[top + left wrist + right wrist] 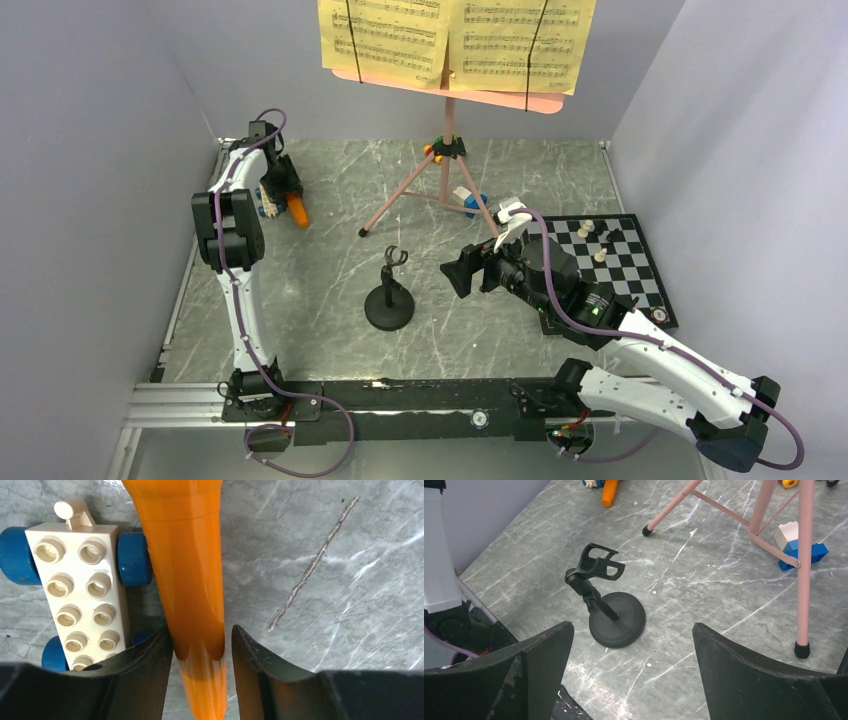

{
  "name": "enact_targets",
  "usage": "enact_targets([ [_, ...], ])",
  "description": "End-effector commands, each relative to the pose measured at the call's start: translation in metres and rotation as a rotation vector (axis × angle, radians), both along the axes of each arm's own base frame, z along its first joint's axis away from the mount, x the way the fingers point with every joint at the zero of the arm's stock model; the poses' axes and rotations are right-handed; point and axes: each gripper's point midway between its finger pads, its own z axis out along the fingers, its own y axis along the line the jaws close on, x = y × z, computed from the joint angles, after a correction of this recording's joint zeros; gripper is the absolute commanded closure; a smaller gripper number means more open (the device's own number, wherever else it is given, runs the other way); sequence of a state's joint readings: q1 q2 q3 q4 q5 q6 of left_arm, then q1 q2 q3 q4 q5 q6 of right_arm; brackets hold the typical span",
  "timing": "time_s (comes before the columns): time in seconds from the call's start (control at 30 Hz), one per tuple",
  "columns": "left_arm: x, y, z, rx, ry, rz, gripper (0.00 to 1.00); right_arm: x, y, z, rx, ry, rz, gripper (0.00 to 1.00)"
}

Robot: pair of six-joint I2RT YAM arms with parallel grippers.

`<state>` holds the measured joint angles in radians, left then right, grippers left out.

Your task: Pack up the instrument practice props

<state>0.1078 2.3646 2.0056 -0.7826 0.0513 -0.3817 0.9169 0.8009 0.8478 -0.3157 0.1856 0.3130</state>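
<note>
The orange microphone (298,209) lies on the marble floor at the far left, beside a blue-wheeled block car. My left gripper (285,196) straddles its handle (190,570). The left finger touches it, a gap shows on the right side, and the jaws are open (201,629). The black round-based mic stand (389,300) stands upright mid-floor with its clip empty. My right gripper (462,272) hovers just right of the stand (616,620), wide open (633,625) and empty. The pink music stand (447,125) stands at the back on its tripod, with yellow sheet-music pages (400,35) on it.
A white block car with blue wheels (77,595) sits right against the microphone's left side. Blue-and-white blocks (468,198) lie under the tripod legs (804,555). A chessboard with pieces (620,270) lies at the right, and grey walls close the left, back and right sides.
</note>
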Motion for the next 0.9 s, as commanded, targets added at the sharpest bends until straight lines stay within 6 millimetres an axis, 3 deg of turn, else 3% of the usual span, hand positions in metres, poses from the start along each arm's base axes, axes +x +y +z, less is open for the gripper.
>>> enact_targets([
  [0.0,-0.019,0.005,-0.028,-0.001,0.104,-0.005,0.48,0.003,-0.006,0.017,0.011,-0.036,-0.024,0.06],
  [0.17,-0.018,0.006,-0.02,0.004,0.066,-0.004,0.4,0.003,-0.006,0.018,0.008,-0.034,-0.025,0.06],
  [0.37,-0.011,0.004,0.017,0.002,-0.019,-0.001,0.32,0.002,-0.004,0.02,0.016,-0.025,-0.016,0.06],
  [0.6,-0.009,-0.015,0.091,-0.074,-0.207,0.0,0.26,-0.001,-0.004,0.023,0.029,-0.012,-0.008,0.06],
  [0.87,-0.047,-0.048,0.169,-0.165,-0.438,-0.012,0.21,-0.005,-0.006,0.015,0.04,0.019,-0.013,0.06],
])
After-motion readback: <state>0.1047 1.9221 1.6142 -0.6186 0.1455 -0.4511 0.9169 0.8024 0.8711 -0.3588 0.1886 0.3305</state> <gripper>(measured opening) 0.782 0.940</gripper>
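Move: The orange microphone lies on the table between the left hand's part-open fingers, its middle about 2 cm ahead and 1 cm left of the hand, about level with it in height. The toy car stands level with the hand, about 5 cm to its left. The nearest foot of the music stand is some 19 cm right and 11 cm back. From the right hand the microphone is roughly 34 cm ahead, 40 cm left and 25 cm below. Almost on the spot at first, the left hand spreads its already loosening fingers from half to about three-quarters open around the microphone. It then lifts away from it, slowly and then fast, rising about 10 cm while drawing back some 4 cm and a little left, the fingertips tilting forward by around 10 degrees. ##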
